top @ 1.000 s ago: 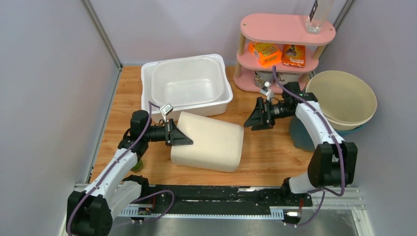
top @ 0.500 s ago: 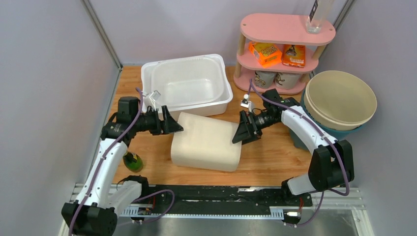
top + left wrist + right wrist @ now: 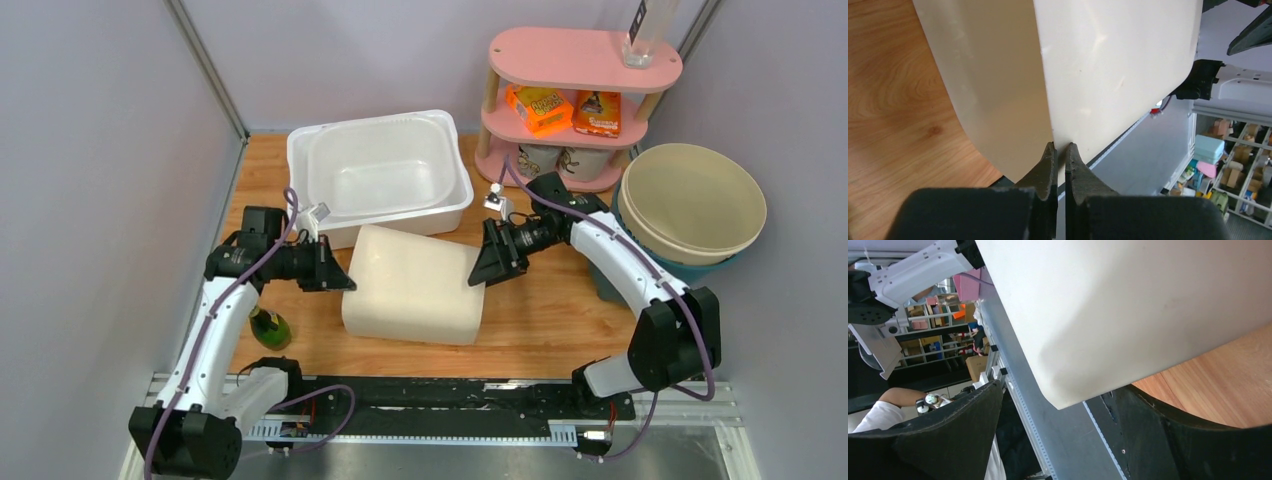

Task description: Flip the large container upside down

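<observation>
The large cream container point(image 3: 415, 285) lies on its side on the wooden table, in front of the white tubs. My left gripper point(image 3: 345, 280) is shut on the container's rim, holding it at the left side; the left wrist view shows the fingertips point(image 3: 1050, 152) nearly touching each other at the container's wall point(image 3: 1098, 65). My right gripper point(image 3: 482, 268) is wide open at the container's right rear corner. In the right wrist view its jaws straddle that corner point(image 3: 1128, 300) without closing on it.
Two nested white tubs point(image 3: 380, 170) stand behind the container. A pink shelf point(image 3: 580, 60) with orange boxes and a glass stands at the back right. A cream bowl point(image 3: 695, 200) sits on a blue bin at the right. A green bottle point(image 3: 268, 328) lies under my left arm.
The container is still on its side and has shifted slightly left. My left gripper drew back left along its side. My right gripper moved left up to the container's right corner.
</observation>
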Controlling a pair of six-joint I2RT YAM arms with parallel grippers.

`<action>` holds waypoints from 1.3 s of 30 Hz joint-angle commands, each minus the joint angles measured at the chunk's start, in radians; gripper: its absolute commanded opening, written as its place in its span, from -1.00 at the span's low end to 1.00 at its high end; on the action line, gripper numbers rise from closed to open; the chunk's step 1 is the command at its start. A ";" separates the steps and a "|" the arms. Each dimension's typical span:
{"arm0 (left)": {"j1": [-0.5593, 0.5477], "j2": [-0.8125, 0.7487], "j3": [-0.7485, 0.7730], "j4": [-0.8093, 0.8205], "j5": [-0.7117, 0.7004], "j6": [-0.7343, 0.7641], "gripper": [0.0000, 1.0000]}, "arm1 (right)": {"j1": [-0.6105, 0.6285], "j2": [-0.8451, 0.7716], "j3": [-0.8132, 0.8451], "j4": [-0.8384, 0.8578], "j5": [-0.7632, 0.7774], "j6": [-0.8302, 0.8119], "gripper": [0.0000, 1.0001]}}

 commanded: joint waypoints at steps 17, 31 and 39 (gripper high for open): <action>0.046 0.066 -0.157 -0.015 -0.121 -0.079 0.35 | 0.271 0.059 0.385 0.203 -0.130 0.141 0.66; 0.070 0.079 0.008 -0.164 -0.292 -0.034 0.67 | 0.396 0.237 0.584 0.210 -0.054 0.134 0.73; 0.076 0.030 0.069 -0.203 -0.307 0.005 0.68 | 0.396 0.368 0.729 0.216 -0.003 0.130 0.75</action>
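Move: The large container lies on its side between the hands, mouth towards the left hand, which already pinches its rim: its middle is some 12 cm to that hand's right, level with it in reach and about 7 cm lower. From the right hand, open at the bottom end, that middle is about 12 cm left, 2 cm back and 7 cm below. The white tray is roughly 22 cm ahead of the left hand, 6 cm right; the green bottle 16 cm left, 6 cm back, both low. With its open fingers against the container's bottom end, the right hand levers that end up and over to the left, travelling about 15 cm left and 13 cm up and rolling over as it goes. The left hand lets go of the rim, opens wide and sinks back some 8 cm with its fingers tipping down, then eases left and forward again beside the mouth end. ##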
